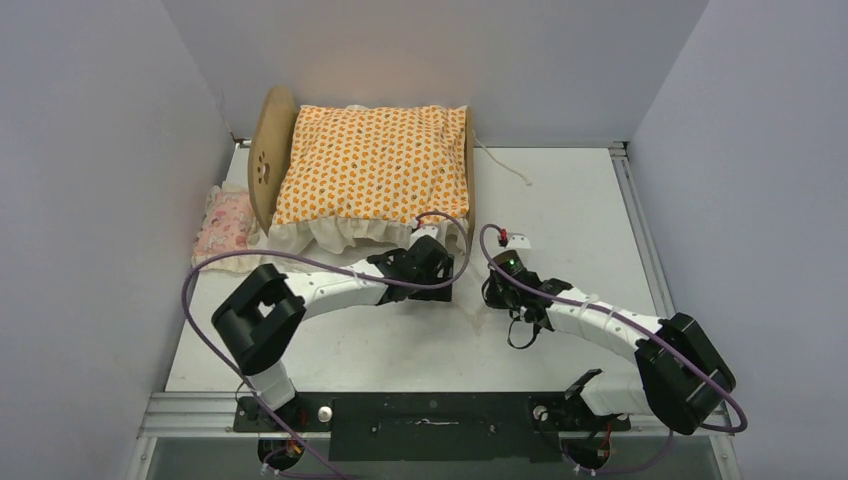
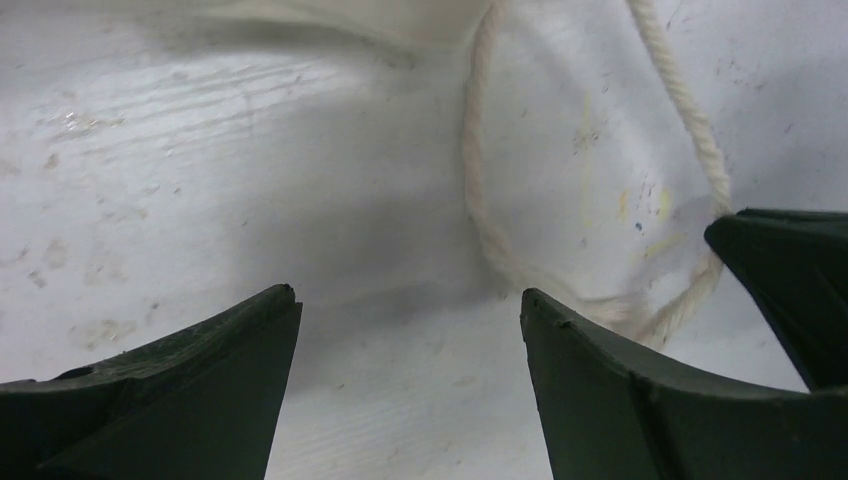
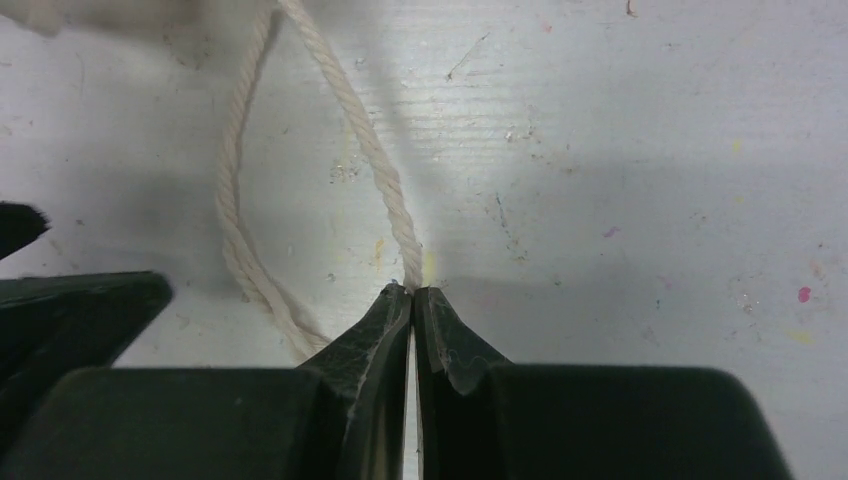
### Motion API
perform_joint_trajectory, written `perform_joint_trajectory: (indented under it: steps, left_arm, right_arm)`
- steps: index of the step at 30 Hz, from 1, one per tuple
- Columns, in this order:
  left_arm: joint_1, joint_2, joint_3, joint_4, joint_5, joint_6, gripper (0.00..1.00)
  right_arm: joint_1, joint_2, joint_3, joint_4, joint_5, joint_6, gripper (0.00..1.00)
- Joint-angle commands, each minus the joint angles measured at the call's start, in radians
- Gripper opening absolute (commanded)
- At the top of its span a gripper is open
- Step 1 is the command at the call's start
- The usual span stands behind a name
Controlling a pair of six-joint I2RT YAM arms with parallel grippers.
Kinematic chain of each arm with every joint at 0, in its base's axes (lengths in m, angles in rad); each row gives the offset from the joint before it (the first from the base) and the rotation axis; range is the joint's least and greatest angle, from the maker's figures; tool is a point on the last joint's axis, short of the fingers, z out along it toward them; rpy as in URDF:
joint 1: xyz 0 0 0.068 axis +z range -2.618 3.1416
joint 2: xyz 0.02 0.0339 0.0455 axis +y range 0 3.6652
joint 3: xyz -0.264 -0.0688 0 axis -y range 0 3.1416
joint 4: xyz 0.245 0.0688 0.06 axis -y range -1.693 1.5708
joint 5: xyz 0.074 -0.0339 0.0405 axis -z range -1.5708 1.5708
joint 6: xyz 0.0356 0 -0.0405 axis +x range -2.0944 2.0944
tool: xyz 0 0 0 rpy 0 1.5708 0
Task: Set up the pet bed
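The pet bed (image 1: 265,160) stands at the back of the table, its plywood headboard with the paw cutout on the left. An orange-patterned cushion (image 1: 370,165) with a white ruffle lies on it. A cream twisted cord (image 3: 370,150) runs out from under the ruffle and loops on the table (image 2: 478,200). My right gripper (image 3: 412,290) is shut on this cord at the near end of the loop, just in front of the bed's foot corner (image 1: 497,288). My left gripper (image 2: 408,295) stands open and empty low over the table beside the loop (image 1: 436,270).
A small pink frilled pillow (image 1: 228,222) lies on the table left of the headboard. Another length of cord (image 1: 505,165) trails right of the footboard. Grey walls close in the table on three sides. The two grippers are close together, the right one's finger (image 2: 790,280) showing in the left wrist view.
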Motion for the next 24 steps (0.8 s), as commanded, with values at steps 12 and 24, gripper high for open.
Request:
perform_joint_trajectory:
  steps: [12,24]
  left_arm:
    - [-0.110,0.270,0.187,-0.006,-0.181,-0.082,0.32]
    - [-0.114,-0.023,0.017,-0.213,-0.285,-0.074,0.00]
  right_arm:
    - [-0.081,-0.093,-0.008,0.038,-0.158,-0.052,0.05]
    - [-0.091,-0.199,0.142,-0.114,-0.219,-0.108,0.05]
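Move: The loose string lies about 5 cm to the left hand's right, 1 cm farther out and 4 cm lower; the held string's pinched end is some 8 cm to its right, 1 cm nearer and 1 cm lower. The bed's near right leg stands about 9 cm ahead of the left hand and 4 cm to its right. From the right hand, the loose string is about 3 cm left, 1 cm ahead and 2 cm lower, and the leg 10 cm ahead and 3 cm left. The left fingers shut on the loose string after the open hand slides about 5 cm right and sinks 3 cm to it, then the hand draws the string back left some 6 cm and a little towards the base, staying low. The right hand keeps its pinch on the other string, nearly still at first, then lifts it about 5 cm. ##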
